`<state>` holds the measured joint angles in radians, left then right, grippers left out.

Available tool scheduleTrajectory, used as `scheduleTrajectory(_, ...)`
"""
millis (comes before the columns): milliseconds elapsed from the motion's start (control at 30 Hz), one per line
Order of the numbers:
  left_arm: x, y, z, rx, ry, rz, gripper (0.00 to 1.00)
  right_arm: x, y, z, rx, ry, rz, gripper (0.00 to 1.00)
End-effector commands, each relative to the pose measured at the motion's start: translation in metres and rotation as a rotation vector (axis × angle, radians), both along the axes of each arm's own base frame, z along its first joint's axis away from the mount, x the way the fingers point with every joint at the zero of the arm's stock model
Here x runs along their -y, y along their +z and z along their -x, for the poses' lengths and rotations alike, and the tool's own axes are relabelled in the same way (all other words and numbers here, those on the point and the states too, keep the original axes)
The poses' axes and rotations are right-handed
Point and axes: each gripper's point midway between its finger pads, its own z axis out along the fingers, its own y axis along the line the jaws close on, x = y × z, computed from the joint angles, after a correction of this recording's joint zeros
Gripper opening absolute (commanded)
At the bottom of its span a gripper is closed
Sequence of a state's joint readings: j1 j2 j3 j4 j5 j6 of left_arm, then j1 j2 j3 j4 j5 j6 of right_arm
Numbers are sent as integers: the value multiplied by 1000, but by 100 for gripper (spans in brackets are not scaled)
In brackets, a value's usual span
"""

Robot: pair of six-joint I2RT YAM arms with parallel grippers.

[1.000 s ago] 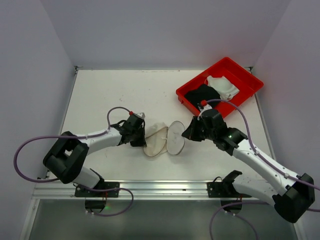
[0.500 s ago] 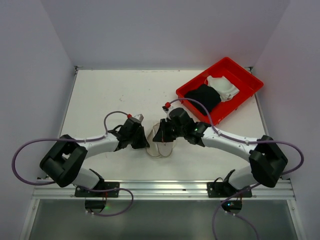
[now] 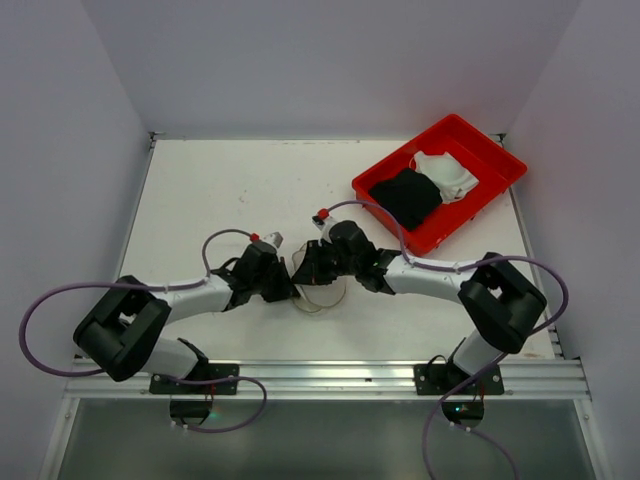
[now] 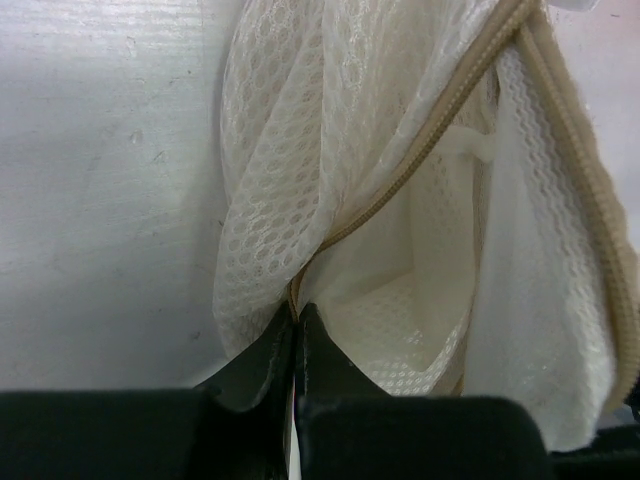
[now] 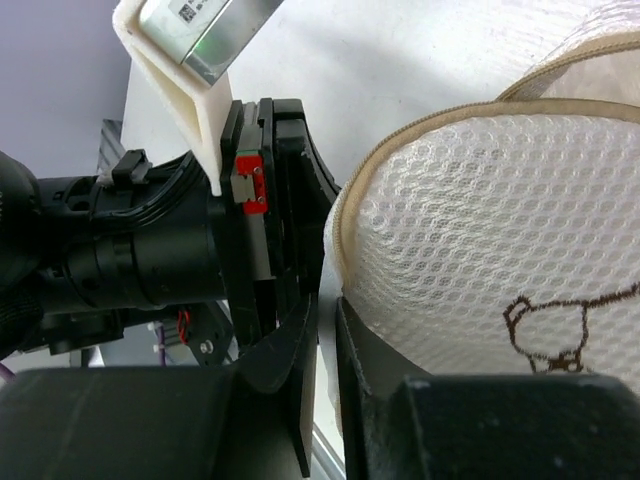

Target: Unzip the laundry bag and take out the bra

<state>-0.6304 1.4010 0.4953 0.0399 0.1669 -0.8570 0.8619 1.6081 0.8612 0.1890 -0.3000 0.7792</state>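
The laundry bag [image 3: 326,294], a white mesh cylinder with a beige zipper, lies squeezed between both grippers at the table's middle. My left gripper [image 3: 287,287] is shut on the mesh edge beside the zipper [image 4: 420,165]; its jaws [image 4: 296,312] pinch the fabric. My right gripper [image 3: 306,268] sits at the bag's left end, right against the left gripper. Its jaws [image 5: 328,335] stand a narrow gap apart, with the rim of the bag's round end [image 5: 470,230] running into that gap. That end bears a brown line drawing [image 5: 545,325]. I cannot make out the bra in the bag.
A red tray [image 3: 455,121] at the back right holds a black garment [image 3: 405,195] and a white garment [image 3: 446,172]. The left arm's wrist [image 5: 150,250] fills the left of the right wrist view. A metal rail [image 3: 320,375] runs along the near edge.
My right gripper has swung left from the bag's right side across it to its left end, next to the left gripper. The bag has been pressed smaller. The left gripper has kept its hold.
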Motion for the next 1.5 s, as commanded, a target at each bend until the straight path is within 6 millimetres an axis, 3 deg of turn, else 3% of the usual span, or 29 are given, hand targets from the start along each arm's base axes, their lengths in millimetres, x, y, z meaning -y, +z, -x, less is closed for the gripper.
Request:
scheduleTrajectory(0, 0, 2, 3, 2, 10, 31, 0, -12, 5, -6, 41, 16, -65, 16)
scheduleTrajectory(200, 0, 10, 6, 24, 15, 71, 3, -13, -7, -5, 13, -4, -94, 43)
scheduleTrajectory(267, -3, 11, 9, 29, 24, 78, 4, -13, -11, -4, 5, -2, -98, 47)
scheduleTrajectory(667, -15, 29, 17, 81, 70, 111, 23, -22, -27, -2, -43, 9, -143, 49)
scheduleTrajectory(900, -33, 20, 33, 52, 98, 66, 48, -24, -34, -1, -66, 21, -157, 49)
scheduleTrajectory(1100, -51, 38, 36, 102, 148, 33, 71, -23, -22, -2, -28, 38, -165, 50)
scheduleTrajectory(1133, -55, 41, 33, 117, 164, 18, 73, -20, -24, 0, -37, 47, -140, 50)
scheduleTrajectory(1333, -71, 47, 34, 124, 187, -61, 82, -11, 6, 0, 43, 68, -104, 55)
scheduleTrajectory(1367, -71, 51, 33, 128, 187, -66, 84, -11, 26, -6, 92, 53, -114, 62)
scheduleTrajectory(1467, -75, 59, 29, 146, 199, -84, 91, 1, 48, -21, 157, -4, -16, 80)
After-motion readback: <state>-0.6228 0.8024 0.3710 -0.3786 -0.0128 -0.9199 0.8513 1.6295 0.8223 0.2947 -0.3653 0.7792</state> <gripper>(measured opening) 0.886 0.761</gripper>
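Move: The left gripper still pinches the zip edge at the laundry bag's left side; the bag's middle is about 6 cm to its right, 1 cm ahead and some 3 cm above. From the right gripper, at the lid's left edge, the lid's middle is about 5 cm right, 1 cm back and 4 cm below; the bag's middle is 4 cm right, level fore-and-aft and 6 cm below. The black cloth lies 20 cm ahead of the right gripper, 24 cm right and 8 cm lower. Lower the right gripper about 4 cm, opening its fingers roughly halfway to let the lid's edge go over the bag, then lift it straight back up, opening wider. Meanwhile open the left fingers nearly all the way, releasing the zip edge, and draw that hand about 7 cm left away from the bag, some 4 cm back and slightly less up. ##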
